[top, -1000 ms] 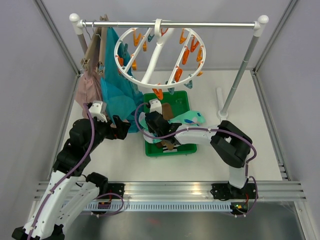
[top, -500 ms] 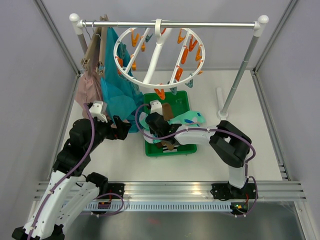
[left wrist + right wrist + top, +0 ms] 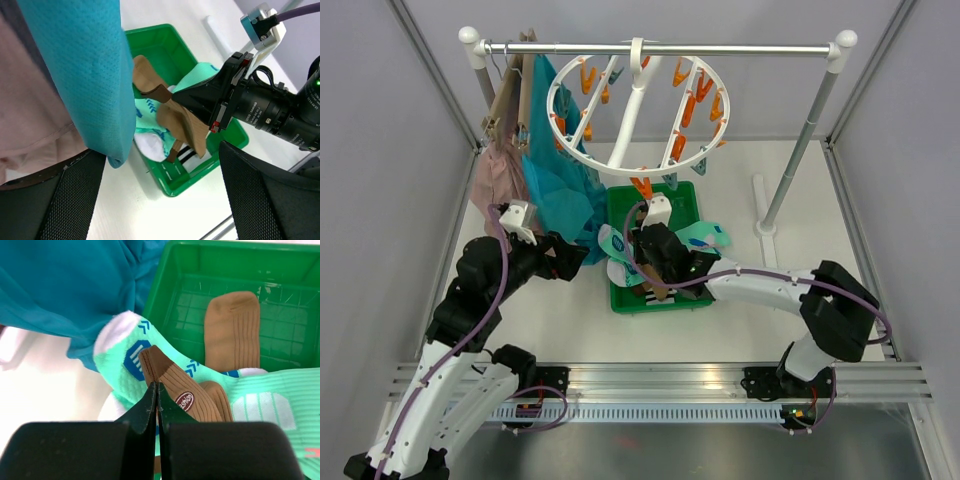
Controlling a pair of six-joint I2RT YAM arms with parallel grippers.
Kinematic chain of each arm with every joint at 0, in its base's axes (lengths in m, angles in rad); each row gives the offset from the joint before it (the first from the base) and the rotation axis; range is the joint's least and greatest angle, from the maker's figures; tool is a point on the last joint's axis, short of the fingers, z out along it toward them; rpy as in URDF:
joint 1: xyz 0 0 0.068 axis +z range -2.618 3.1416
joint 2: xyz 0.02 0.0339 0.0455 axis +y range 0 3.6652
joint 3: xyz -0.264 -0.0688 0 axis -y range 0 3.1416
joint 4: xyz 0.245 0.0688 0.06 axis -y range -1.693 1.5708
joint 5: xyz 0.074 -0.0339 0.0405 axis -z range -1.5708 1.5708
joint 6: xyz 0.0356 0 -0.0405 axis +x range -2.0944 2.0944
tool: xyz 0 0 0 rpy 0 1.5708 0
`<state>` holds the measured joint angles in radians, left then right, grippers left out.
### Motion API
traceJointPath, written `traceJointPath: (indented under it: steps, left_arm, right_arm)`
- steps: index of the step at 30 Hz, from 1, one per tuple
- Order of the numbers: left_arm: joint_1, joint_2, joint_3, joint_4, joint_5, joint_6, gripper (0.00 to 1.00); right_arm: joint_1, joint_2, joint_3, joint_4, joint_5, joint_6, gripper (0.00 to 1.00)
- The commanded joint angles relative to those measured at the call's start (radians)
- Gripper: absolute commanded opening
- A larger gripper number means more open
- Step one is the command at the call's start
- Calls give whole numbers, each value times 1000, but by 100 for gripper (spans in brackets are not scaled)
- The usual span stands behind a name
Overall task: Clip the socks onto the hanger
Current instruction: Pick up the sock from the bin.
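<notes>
My right gripper (image 3: 652,280) (image 3: 156,386) is shut on the cuff of a brown sock (image 3: 187,395) (image 3: 187,125) and holds it just above the green tray (image 3: 655,305) (image 3: 165,275). In the tray lie another brown sock (image 3: 232,325), mint-teal socks (image 3: 705,238) (image 3: 120,357) and a white sock with black stripes (image 3: 187,156). The round white hanger (image 3: 635,115) with orange and teal pegs hangs from the rail behind the tray. My left gripper (image 3: 570,258) (image 3: 165,200) stands open and empty left of the tray, beside the teal garment.
A large teal garment (image 3: 555,190) (image 3: 85,65) and a pink-beige garment (image 3: 495,175) hang on tan hangers at the rail's (image 3: 720,48) left end. The rail's right post (image 3: 800,150) stands on the table right of the tray.
My right gripper has shut on the brown sock, and its arm has swung its elbow out to the right. The left arm has edged slightly toward the tray.
</notes>
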<state>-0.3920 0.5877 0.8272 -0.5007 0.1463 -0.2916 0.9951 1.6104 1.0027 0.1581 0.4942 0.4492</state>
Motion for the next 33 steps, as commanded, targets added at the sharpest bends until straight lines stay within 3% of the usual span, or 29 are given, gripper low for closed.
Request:
traceJointPath:
  steps: [1,9,16,24,33]
  left_arm:
    - [7,15,-10,109,119,-64,96]
    - [5,38,-105,336,213,-168,94]
    - [5,26,-221,566,236,-221,95]
    - [4,112,-295,936,387,-233,96]
    - [-4,247,-287,1137,521,-164,97]
  right_arm:
    - [13,-90,-42,47,-8,36,0]
    - [39,-308,-134,54,-54,88,0]
    - [56,-515,-138,-38,-40,124,0]
    - [56,-590,-73,-97,-95,132,0]
    - [56,-622,11,-155,-134,149,0]
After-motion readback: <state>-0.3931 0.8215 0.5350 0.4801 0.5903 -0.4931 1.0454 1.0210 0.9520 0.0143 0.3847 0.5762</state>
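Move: The right gripper already holds the brown sock by its cuff; the open left gripper it is taken to is about 14 cm back, 14 cm left and 12 cm above. Under the right hand, the mint sock lies some 4 cm ahead and 4 cm left, the spare brown sock 11 cm ahead and 3 cm right. From the left hand, the held sock's middle is about 10 cm ahead, 17 cm right and 19 cm below; the teal cloth hangs 7 cm ahead, 4 cm left, nearly level. Keeping its pinch on the brown sock's cuff, the right hand lifts it about 18 cm while drawing back and somewhat right, nearer the left gripper, its left side rolling up some 25 degrees. The left hand, fingers still wide open, goes about 9 cm right towards the sock, turning clockwise some 25 degrees, left side dipping and fingertips tipping up; no finger of it reaches the sock. ##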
